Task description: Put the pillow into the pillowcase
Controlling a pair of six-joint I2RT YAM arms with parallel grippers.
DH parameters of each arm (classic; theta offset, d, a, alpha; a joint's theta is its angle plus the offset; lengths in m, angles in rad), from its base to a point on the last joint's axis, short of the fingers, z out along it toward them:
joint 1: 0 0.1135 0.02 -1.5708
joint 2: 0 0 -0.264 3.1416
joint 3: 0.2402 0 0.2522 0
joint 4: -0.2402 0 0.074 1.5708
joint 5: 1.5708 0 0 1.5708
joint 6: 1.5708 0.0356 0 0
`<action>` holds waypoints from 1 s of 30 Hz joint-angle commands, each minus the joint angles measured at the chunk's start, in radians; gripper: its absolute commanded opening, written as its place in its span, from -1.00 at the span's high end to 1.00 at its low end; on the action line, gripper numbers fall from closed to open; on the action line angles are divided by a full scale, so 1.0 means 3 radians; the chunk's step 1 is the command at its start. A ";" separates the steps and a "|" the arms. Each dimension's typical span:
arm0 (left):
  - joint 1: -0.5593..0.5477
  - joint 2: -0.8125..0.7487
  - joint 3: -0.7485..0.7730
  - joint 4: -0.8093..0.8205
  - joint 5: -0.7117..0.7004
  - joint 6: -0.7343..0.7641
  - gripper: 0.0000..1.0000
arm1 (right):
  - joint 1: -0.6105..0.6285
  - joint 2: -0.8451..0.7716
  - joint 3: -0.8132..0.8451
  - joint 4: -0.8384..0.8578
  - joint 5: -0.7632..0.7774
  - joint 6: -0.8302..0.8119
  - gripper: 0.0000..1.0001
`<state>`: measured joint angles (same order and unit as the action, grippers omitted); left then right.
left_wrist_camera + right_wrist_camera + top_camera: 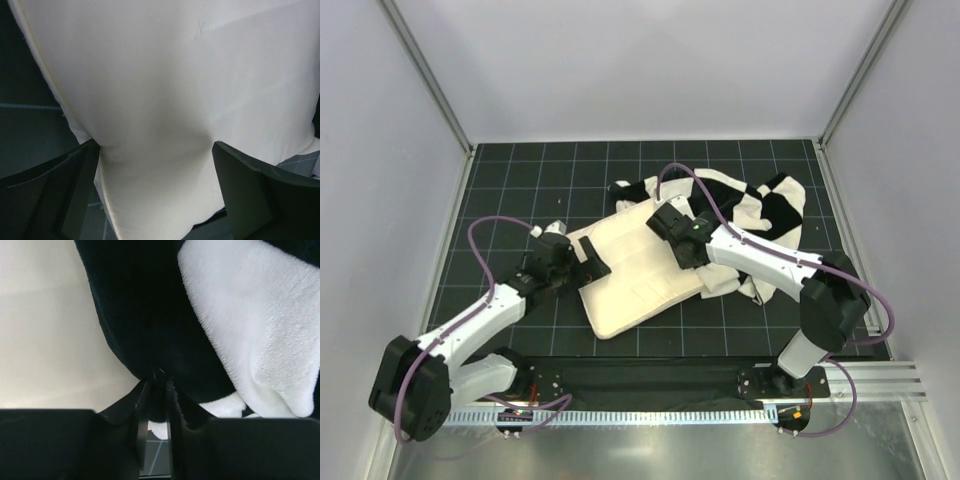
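The cream pillow (pixel 640 270) lies flat in the middle of the mat, tilted, its far right end meeting the black-and-white checked pillowcase (pixel 760 205), which is bunched at the back right. My left gripper (pixel 592 260) is open at the pillow's left edge. In the left wrist view its fingers straddle a corner of the pillow (pixel 175 100) with the left gripper (pixel 156 147) wide apart. My right gripper (pixel 662 218) sits over the pillow's far end. It is shut on a black fold of the pillowcase (pixel 150 315), the right gripper (pixel 157 385) pinching it beside the pillow (pixel 45 330).
A black gridded mat (pixel 520 170) covers the table, closed in by pale walls at the left, back and right. A metal rail (pixel 880 380) runs along the near edge by the arm bases. Purple cables loop over both arms.
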<state>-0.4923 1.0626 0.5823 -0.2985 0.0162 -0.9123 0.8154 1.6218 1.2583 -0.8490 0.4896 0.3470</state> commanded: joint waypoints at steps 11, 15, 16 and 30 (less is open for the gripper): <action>-0.0148 0.0952 0.0288 0.1353 0.0431 -0.0124 0.90 | -0.0008 -0.0328 0.0024 0.0503 -0.1477 -0.0118 0.92; -0.0439 0.0948 0.0879 0.1134 0.0182 -0.0033 1.00 | -0.0013 -0.0273 0.0288 0.0790 -0.2229 -0.0165 0.92; -0.0597 0.0953 0.1013 0.1037 0.0100 0.0013 0.99 | -0.0013 -0.0227 0.0411 0.0754 -0.2276 -0.0170 0.92; -0.0721 0.1055 0.1807 0.0601 -0.0023 0.0234 1.00 | -0.0110 -0.0297 0.1591 0.0197 -0.2502 -0.0226 0.90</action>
<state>-0.6678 1.3769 1.1019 -0.1947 -0.1112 -0.8246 0.7712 1.6207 1.7096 -0.9424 -0.1448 0.2584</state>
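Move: My open left fingers straddle the left part of the pillow; the spot to grab is about 2 cm ahead, 3 cm to the right and 3 cm below, while the whole pillow's middle lies some 9 cm right and 2 cm back. My right fingers are closing at the pillowcase's black edge, about 1 cm under them. From that hand the pillow's middle is roughly 13 cm left, level with it, and the pillowcase's bulk some 11 cm right and 9 cm ahead. I dip my left hand a little forward, right and down as its fingers shut on the pillow, then lift it about 15 cm while carrying it farther right and forward, tipping the fingers upward some 20 degrees. My right hand finishes pinching the pillowcase edge and draws it about 11 cm left towards my left hand, then mainly up, its left side rolling up and the wrist turning counter-clockwise. ##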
